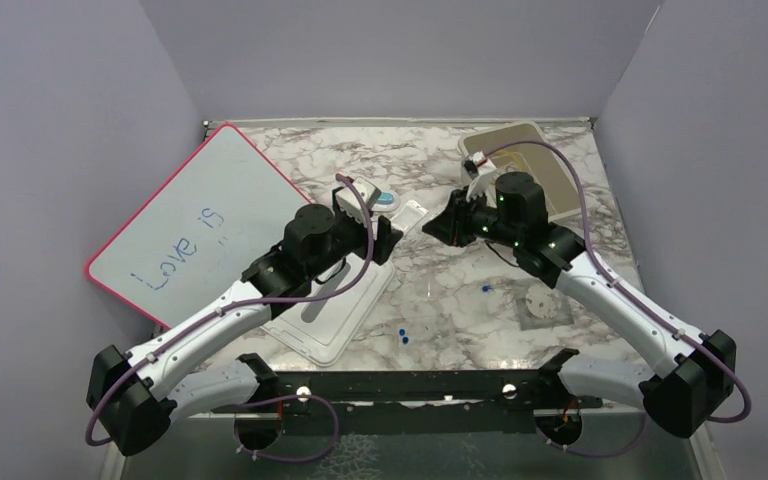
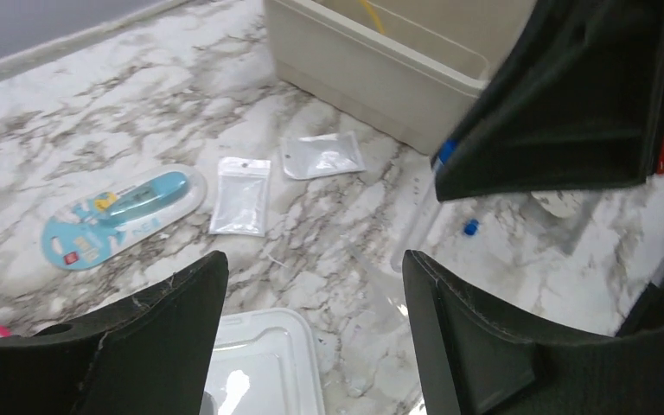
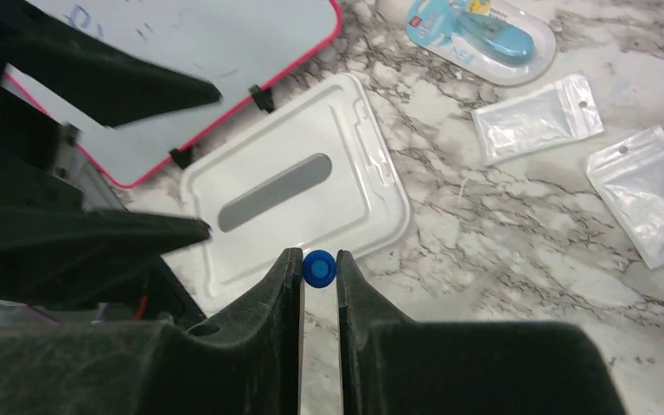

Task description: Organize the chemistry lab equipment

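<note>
My right gripper (image 3: pixel 319 261) is shut on a clear tube with a blue cap (image 3: pixel 319 268). In the left wrist view the tube (image 2: pixel 417 226) hangs down from the right gripper to well above the marble. My left gripper (image 2: pixel 311 268) is open and empty, above the corner of a clear lid (image 2: pixel 259 363). In the top view both grippers, left (image 1: pixel 390 238) and right (image 1: pixel 442 226), face each other at mid table. Two clear zip bags (image 2: pixel 240 194) (image 2: pixel 322 156) lie flat behind them. A yellow strand (image 2: pixel 368 13) shows inside the beige bin (image 2: pixel 372 73). Forceps and the green stick are out of view.
A blue thermometer pack (image 2: pixel 121 216) lies at the left of the bags. A red-edged whiteboard (image 1: pixel 190 230) lies at the far left, with the clear lid (image 1: pixel 330 310) beside it. Loose blue caps (image 1: pixel 401 336) (image 1: pixel 486 288) and a clear round disc (image 1: pixel 538 303) lie near the front. The bin (image 1: pixel 520 160) stands back right.
</note>
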`<action>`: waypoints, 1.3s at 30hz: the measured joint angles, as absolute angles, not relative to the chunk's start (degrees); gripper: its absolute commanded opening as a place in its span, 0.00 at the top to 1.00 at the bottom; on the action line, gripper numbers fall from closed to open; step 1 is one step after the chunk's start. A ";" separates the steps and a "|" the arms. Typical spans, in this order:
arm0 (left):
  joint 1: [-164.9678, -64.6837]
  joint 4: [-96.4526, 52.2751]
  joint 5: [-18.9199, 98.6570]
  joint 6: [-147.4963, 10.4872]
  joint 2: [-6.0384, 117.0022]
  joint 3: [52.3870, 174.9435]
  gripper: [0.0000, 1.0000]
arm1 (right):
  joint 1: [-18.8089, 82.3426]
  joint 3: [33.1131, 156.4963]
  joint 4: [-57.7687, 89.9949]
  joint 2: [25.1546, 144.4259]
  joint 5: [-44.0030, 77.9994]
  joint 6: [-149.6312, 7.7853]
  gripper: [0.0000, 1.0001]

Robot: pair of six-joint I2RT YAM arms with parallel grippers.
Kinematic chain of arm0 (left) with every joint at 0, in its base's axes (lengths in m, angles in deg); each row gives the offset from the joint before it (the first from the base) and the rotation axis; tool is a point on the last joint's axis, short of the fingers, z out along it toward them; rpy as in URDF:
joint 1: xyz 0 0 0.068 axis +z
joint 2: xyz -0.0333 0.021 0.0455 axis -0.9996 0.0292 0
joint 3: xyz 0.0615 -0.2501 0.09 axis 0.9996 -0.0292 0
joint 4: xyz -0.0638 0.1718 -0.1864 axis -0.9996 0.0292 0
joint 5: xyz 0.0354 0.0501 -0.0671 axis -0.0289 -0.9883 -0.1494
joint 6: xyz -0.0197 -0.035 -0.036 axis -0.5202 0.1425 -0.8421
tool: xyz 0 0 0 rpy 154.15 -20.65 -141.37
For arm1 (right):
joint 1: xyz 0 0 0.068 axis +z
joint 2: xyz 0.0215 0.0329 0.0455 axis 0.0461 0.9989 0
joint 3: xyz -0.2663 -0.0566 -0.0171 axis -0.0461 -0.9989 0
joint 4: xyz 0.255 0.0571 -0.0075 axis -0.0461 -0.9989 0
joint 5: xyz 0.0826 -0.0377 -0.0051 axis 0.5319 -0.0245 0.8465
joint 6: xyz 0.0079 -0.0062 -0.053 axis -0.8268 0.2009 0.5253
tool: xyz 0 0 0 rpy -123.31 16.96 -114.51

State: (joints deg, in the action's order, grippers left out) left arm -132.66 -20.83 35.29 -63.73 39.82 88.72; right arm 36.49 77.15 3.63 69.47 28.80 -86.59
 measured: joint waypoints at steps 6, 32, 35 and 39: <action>-132.66 -18.44 22.42 -66.09 38.99 91.10 0.23 | 44.46 70.92 3.78 68.64 18.20 -80.66 0.86; -120.16 -2.14 25.67 -78.75 55.51 104.80 0.23 | 71.59 58.28 2.53 62.25 -8.99 -78.59 0.87; -120.16 -1.79 26.31 -78.29 55.32 104.65 0.22 | 71.59 57.13 5.55 63.67 -8.97 -79.03 0.87; -120.16 -1.70 26.18 -76.98 52.98 102.42 0.22 | 71.70 56.05 9.09 65.97 -8.69 -79.18 0.87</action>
State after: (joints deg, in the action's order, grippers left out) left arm -120.16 -1.70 26.18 -76.98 52.98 102.42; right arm 71.70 56.05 9.09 65.97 -8.69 -79.18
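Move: The right hand still holds a blue-capped tube. The blue-capped tubes on the table lie about 12 cm back from it, 5 cm left and 20 cm below. On that level, the funnel is nearly straight under it, the lone blue cap 14 cm right and 2 cm back, and the lid 22 cm left and 5 cm back. From the empty left hand, the thermometer pack is some 22 cm ahead and 6 cm left; the tubes are 12 cm back and 2 cm right. Down and back goes the right hand, roughly 13 cm lower and 10 cm nearer the base, towards the lying tubes, its wrist tipping further down and its pinch on the capped tube kept. The open left hand withdraws forward and left about 10 cm, first rising, then sinking towards the thermometer pack, turning counter-clockwise and tipping down. ##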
